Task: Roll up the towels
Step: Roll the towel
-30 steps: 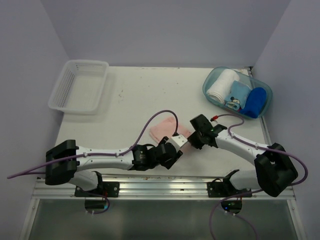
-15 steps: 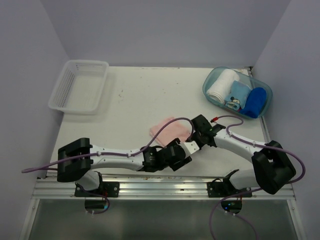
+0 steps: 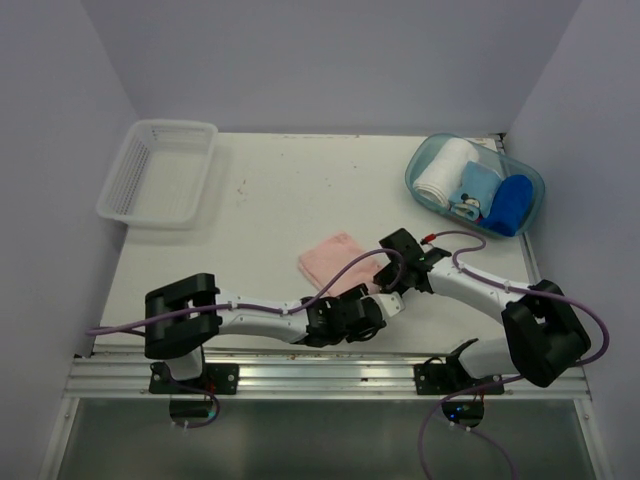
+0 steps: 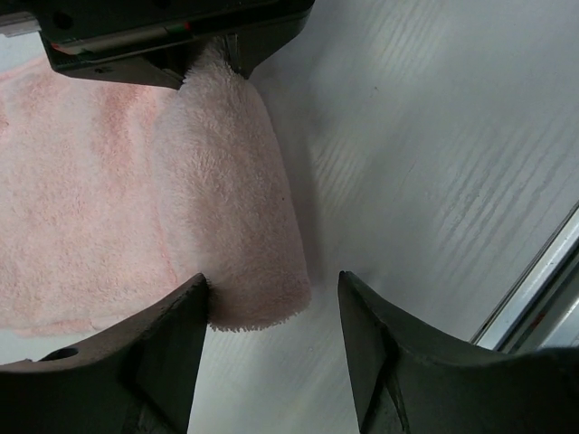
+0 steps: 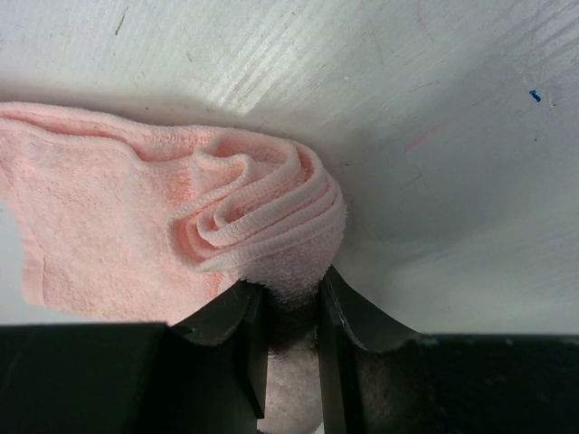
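The pale pink towel (image 3: 332, 262) lies on the table's near middle, its right edge curled into a loose roll (image 5: 262, 221). My right gripper (image 5: 289, 294) is shut on one end of that roll, its fingers pinching the cloth. The left gripper (image 4: 271, 298) stands open at the roll's other end (image 4: 235, 226); the fluffy end lies against its left finger (image 4: 172, 334), and the right finger stands apart over bare table. In the top view the two grippers (image 3: 383, 293) meet at the towel's right corner. The royal blue towel (image 3: 510, 203) is rolled in the tub.
A clear tub (image 3: 425, 192) at the back right also holds a white rolled towel (image 3: 440, 172) and a light blue printed cloth (image 3: 472, 195). A white mesh basket (image 3: 160, 170) stands at the back left. A metal rail (image 3: 330, 372) runs along the table's near edge.
My left arm has swung to the right, and its gripper has come off the towel's top down to the near end of the roll. The right gripper has kept its pinch.
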Available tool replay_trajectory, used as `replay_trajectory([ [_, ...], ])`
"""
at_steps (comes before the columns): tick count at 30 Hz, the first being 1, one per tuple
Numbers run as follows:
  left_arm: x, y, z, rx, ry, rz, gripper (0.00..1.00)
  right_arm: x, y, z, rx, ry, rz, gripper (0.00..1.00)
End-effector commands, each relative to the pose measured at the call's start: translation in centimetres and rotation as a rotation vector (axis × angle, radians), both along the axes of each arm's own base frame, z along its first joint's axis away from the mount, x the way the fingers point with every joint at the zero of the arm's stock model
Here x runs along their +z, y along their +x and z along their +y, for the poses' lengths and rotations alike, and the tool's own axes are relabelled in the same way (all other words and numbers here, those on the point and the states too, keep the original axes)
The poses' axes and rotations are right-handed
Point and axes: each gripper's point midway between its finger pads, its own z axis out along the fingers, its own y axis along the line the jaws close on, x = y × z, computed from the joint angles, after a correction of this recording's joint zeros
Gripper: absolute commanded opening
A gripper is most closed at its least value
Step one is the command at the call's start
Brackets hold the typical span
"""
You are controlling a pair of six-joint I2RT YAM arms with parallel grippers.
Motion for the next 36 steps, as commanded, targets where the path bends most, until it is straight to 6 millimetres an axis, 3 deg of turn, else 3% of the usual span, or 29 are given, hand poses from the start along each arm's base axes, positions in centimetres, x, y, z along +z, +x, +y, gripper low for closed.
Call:
replay_trajectory([
  [1, 1.6, 0.9, -2.1, 0.007, -0.064, -0.049, 0.61, -0.2, 0.4, -0.1, -0.015, -0.008, 0.004, 0.02],
  [8, 0.7, 1.6, -1.9, 0.038, -0.036, -0.062, 0.53, 0.1, 0.5, -0.1, -0.012, -0.004, -0.001, 0.02],
  [16, 0.8, 3.3, -1.7, 0.075, -0.100, 0.050, 0.22, -0.3, -0.1, -0.3, -0.001, -0.007, 0.013, 0.04],
  [19, 1.3, 3.4, -1.8, 0.060, -0.160, 0.142, 0.11, -0.5, -0.3, -0.5, 0.007, -0.007, 0.011, 0.18],
  [20, 1.8, 2.9, -2.2, 0.039, -0.197, 0.191, 0.07, -0.4, -0.3, -0.5, 0.012, -0.006, 0.004, 0.28],
  [24, 2.6, 2.7, -2.3, 0.017, -0.284, 0.323, 0.00, 0.3, 0.0, -0.4, 0.041, -0.002, -0.026, 0.46],
  [30, 3.5, 2.2, -2.3, -0.024, -0.418, 0.576, 0.00, 1.5, 0.3, -0.3, 0.086, -0.004, -0.077, 0.56],
  [35, 4.0, 2.9, -1.6, -0.002, -0.538, 0.697, 0.00, 1.4, 0.0, -0.1, 0.105, 0.039, -0.132, 0.62],
  [36, 4.2, 2.5, -1.5, -0.016, -0.555, 0.731, 0.00, 2.2, 0.6, 0.4, 0.109, 0.073, -0.182, 0.63],
])
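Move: The left hand hangs open just above the near end of the pink towel's roll, whose middle is about 2 cm ahead, 1 cm right and 1 cm below. The towel's unrolled part lies some 9 cm ahead and 6 cm left of this hand, 3 cm lower. From the right hand, already pinching the roll farther out, that near end is about 5 cm back and 2 cm left, and the blue tub roughly 20 cm ahead and 20 cm right. The left hand eases forward about 4 cm along the roll towards the right gripper, dipping 1 cm as its fingers close and pinch the near end, then lifts nearly 2 cm while the wrist turns some 40 degrees, leaving the fingers pointing right and down. The right hand holds the roll almost still until the left has shut, then opens its fingers, lets go and rises about 1.5 cm. ##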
